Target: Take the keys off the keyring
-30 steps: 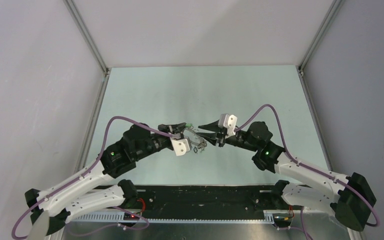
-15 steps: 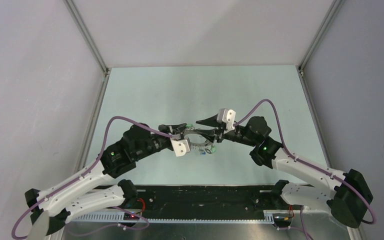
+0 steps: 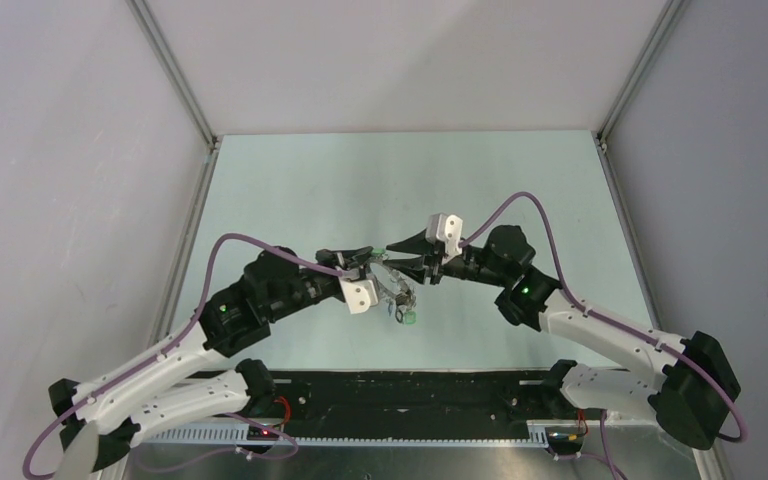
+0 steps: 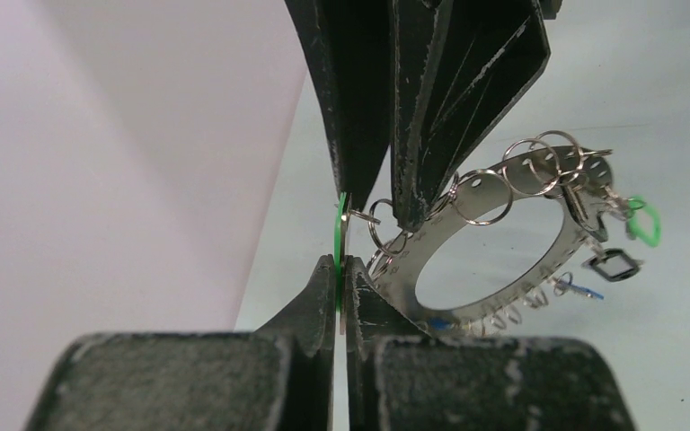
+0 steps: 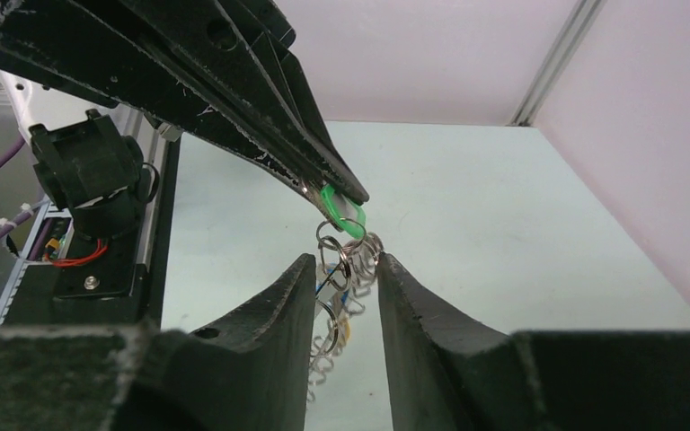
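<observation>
My left gripper (image 4: pixel 341 260) (image 3: pixel 368 258) is shut on a flat green-headed key (image 5: pixel 342 212), held edge-on between its pads. From that key the big flat metal keyring (image 4: pixel 514 302) (image 3: pixel 392 290) hangs above the table, rimmed with small split rings (image 5: pixel 346 256). More keys dangle on its far side: a green one (image 4: pixel 644 223) (image 3: pixel 410 318), a black one (image 4: pixel 613 263) and a blue one (image 4: pixel 584 287). My right gripper (image 5: pixel 345 260) (image 3: pixel 395 256) is open and meets the left one tip to tip. Its fingers (image 4: pixel 449 108) straddle the ring's edge and the split rings just under the green key.
The pale green table (image 3: pixel 410 180) is enclosed by grey walls with metal corner posts (image 3: pixel 175 75). A black rail (image 3: pixel 410 392) with cable ducts runs along the near edge between the arm bases.
My right gripper has moved left, closing in on the left gripper's tips. The keyring has swung from lying flatter to hanging down, and its dangling keys have dropped lower.
</observation>
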Controlling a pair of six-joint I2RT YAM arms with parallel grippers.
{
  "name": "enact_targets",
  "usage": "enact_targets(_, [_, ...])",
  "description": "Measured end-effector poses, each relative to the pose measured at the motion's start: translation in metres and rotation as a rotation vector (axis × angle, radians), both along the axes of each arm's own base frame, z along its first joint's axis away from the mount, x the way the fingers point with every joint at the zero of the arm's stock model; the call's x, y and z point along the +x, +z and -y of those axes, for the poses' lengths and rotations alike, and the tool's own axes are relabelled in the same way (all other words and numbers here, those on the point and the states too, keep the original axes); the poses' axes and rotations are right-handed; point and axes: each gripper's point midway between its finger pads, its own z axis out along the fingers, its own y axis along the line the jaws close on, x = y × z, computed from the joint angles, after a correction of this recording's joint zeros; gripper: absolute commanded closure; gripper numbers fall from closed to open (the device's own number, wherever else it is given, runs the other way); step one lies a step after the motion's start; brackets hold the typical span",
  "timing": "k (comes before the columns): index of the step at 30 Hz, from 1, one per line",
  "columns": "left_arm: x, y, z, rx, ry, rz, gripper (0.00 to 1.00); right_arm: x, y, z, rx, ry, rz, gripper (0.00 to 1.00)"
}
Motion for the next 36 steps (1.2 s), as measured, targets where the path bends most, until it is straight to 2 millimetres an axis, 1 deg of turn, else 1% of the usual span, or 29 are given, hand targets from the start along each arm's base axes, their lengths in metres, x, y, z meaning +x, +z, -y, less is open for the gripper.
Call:
enact_targets(2, [0.0,0.001,0.0,-0.002,0.0,0.002,1.0,-0.001,-0.003,0.0,-0.01,0.007,-0.009,0.69])
enact_targets(5, [-0.001,0.001,-0.001,-0.002,0.0,0.002,1.0,-0.003,-0.005,-0.001,-0.015,0.017,-0.015,0.8])
enact_targets(8, [-0.001,0.001,-0.001,-0.002,0.0,0.002,1.0,-0.004,-0.006,-0.001,-0.017,0.026,-0.024,0.85])
enact_targets(9, [-0.001,0.001,-0.001,-0.002,-0.001,0.002,1.0,-0.005,-0.006,-0.001,-0.017,0.028,-0.026,0.93])
enact_targets(10, [-0.001,0.001,-0.001,-0.002,-0.001,0.002,1.0,-0.005,-0.006,-0.001,-0.017,0.03,-0.029,0.98])
enact_targets(11, [-0.001,0.001,-0.001,-0.002,-0.001,0.002,1.0,-0.005,-0.006,-0.001,-0.017,0.033,-0.03,1.0])
enact_targets(18, [-0.001,0.001,-0.001,-0.002,-0.001,0.002,1.0,-0.005,-0.007,-0.001,-0.012,0.033,-0.055,1.0])
enact_targets(23, [0.0,0.001,-0.001,-0.004,0.001,0.003,1.0,-0.004,-0.004,0.006,-0.011,0.026,-0.074,1.0])
enact_targets(30, [0.001,0.008,0.001,-0.027,0.0,0.019,1.0,-0.013,0.014,0.019,0.029,0.031,-0.083,1.0])
enact_targets(36, [0.001,0.011,0.002,-0.039,0.0,0.027,1.0,-0.019,0.033,0.02,0.106,0.063,-0.137,1.0])
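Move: The right gripper is open around the small wire ring that goes with the held green key; the ring lies about 1 cm to its left, level in height. The green key is some 2 cm left, 1 cm ahead and 1 cm up; the big keyring hangs with its middle roughly 3 cm back and 6 cm below. From the left gripper, which already pinches that key, the wire ring lies about 3 cm right, 1 cm back and 1 cm down. Ease the right gripper down barely half a centimetre and shut its open fingers on the small wire ring beside the green key. Then pull up about 4 cm, drawing right and back some 2 cm and tipping the fingers slightly. Keep the left gripper pinching the green key, letting it rise about 1 cm late in the pull. ##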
